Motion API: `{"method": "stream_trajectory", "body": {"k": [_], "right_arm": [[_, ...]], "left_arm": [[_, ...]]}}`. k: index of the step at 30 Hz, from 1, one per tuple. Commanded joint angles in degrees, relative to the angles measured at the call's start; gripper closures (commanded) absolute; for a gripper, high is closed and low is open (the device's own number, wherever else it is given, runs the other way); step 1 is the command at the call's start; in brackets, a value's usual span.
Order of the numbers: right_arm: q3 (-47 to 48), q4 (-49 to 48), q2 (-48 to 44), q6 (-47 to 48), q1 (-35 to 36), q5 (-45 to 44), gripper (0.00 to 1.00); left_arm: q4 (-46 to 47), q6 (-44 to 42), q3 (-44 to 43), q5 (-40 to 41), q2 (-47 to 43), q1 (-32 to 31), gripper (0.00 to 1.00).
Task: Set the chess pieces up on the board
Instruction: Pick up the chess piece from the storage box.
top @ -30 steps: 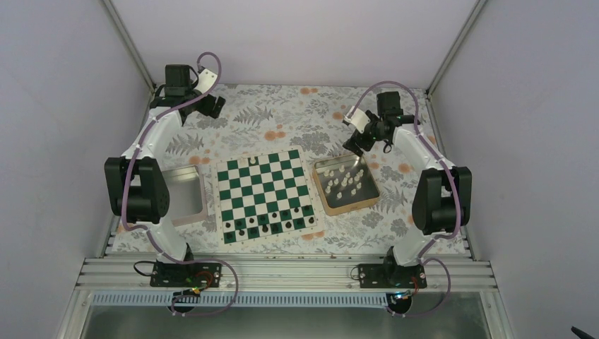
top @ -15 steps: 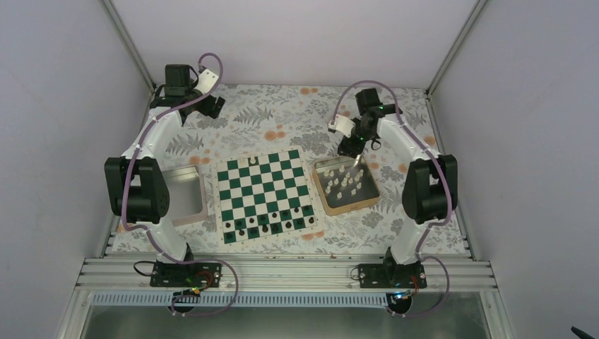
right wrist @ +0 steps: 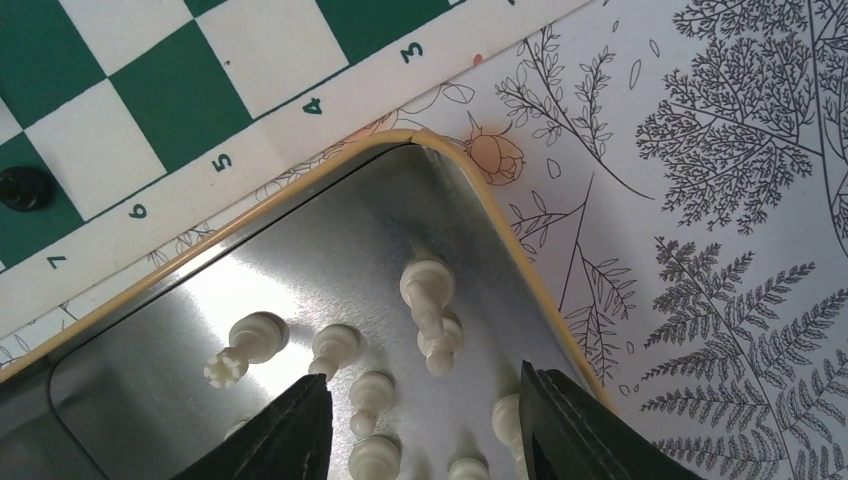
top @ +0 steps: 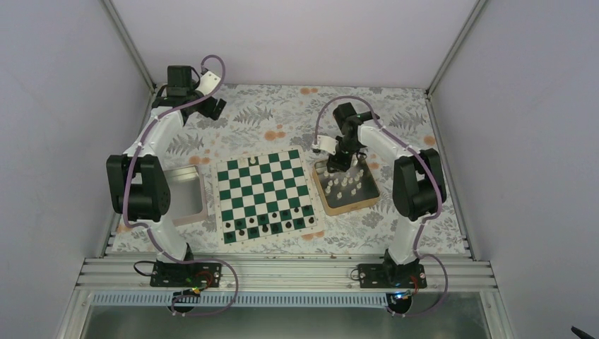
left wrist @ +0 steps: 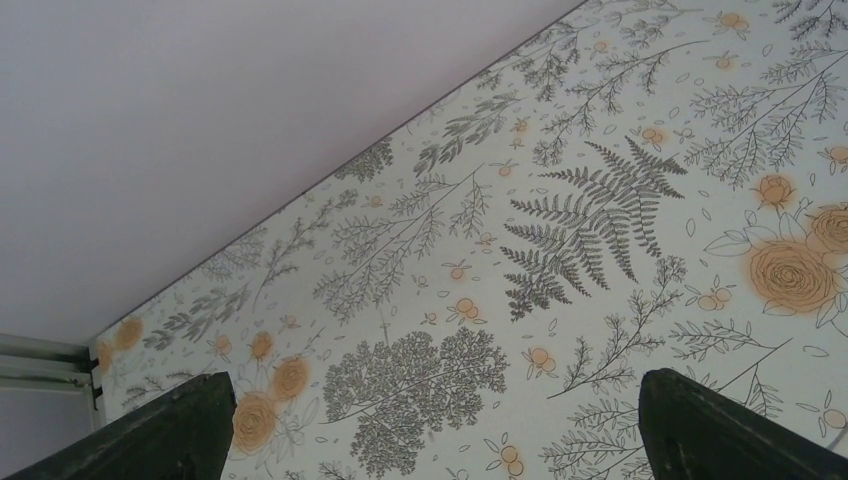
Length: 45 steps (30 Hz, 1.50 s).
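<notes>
The green and white board [top: 263,185] lies mid-table, and its numbered edge [right wrist: 250,140] shows in the right wrist view. Several cream chess pieces [top: 346,183] stand and lie in the tan tin [top: 370,200] to its right. My right gripper [top: 337,162] hangs over the tin's far-left corner. Seen from the wrist, the right gripper [right wrist: 425,405] is open at a middling width and holds nothing, with cream pieces [right wrist: 430,300] on the tin floor below and between its fingers [right wrist: 290,430]. My left gripper [top: 214,106] stands wide open at the far left, and from its wrist view the left gripper [left wrist: 440,440] has only floral cloth under it.
Dark pieces [top: 272,224] fill the board's near rows; one dark piece [right wrist: 22,187] shows by the board's edge. A grey square tray [top: 200,194] lies left of the board. The tin's rim [right wrist: 400,140] curves just ahead of the right fingers. Walls enclose the table.
The right arm has moved nearer and down from just beyond the tin's far edge to its far-left corner, and its jaws have narrowed. The left arm has not moved.
</notes>
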<state>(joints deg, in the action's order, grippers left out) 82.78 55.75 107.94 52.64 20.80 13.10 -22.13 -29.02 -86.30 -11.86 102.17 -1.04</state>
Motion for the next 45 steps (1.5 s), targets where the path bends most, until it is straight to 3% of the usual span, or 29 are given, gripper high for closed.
{"method": "stream_trajectory", "body": {"k": [1,26,45], "right_arm": [[-1.25,0.48,0.35,1.14,0.92,0.13,0.51],[0.27,-5.47,5.69,2.64,3.33,-5.13,0.65],[0.53,-6.09,4.95,2.05,3.87,-4.75,0.91]], "left_arm": [[-0.27,-0.69,-0.8,-0.19,0.98,-0.19,0.0],[0.92,-1.45,0.88,0.59,1.03,-0.18,0.0],[0.87,-2.33,1.84,-0.57,1.31,-0.17,0.0]]}}
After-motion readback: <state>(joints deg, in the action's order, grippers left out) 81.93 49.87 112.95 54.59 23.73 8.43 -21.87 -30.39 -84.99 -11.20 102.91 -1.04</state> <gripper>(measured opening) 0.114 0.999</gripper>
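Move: The white chess piece nearest the box's far left corner stands about 4 cm below the right hand, 1 cm ahead and 1 cm to its left. A second white piece stands roughly 2 cm to the right of that piece. A pawn is about 4 cm nearer the base than it and 1 cm to its right, and a crenellated piece about 6 cm nearer. From the left hand the corner piece lies some 36 cm right, 17 cm back and 17 cm below. The white piece by the box's far left corner is what the right hand sinks to, going about 3.5 cm down with a slight drift left, fingers pointing mostly down. At the bottom it levels off and eases forward a good centimetre while the half-open fingers close steadily until nearly shut, pinching the piece's upper body between the tips. The empty left hand sags about 1.5 cm, still wide open. ##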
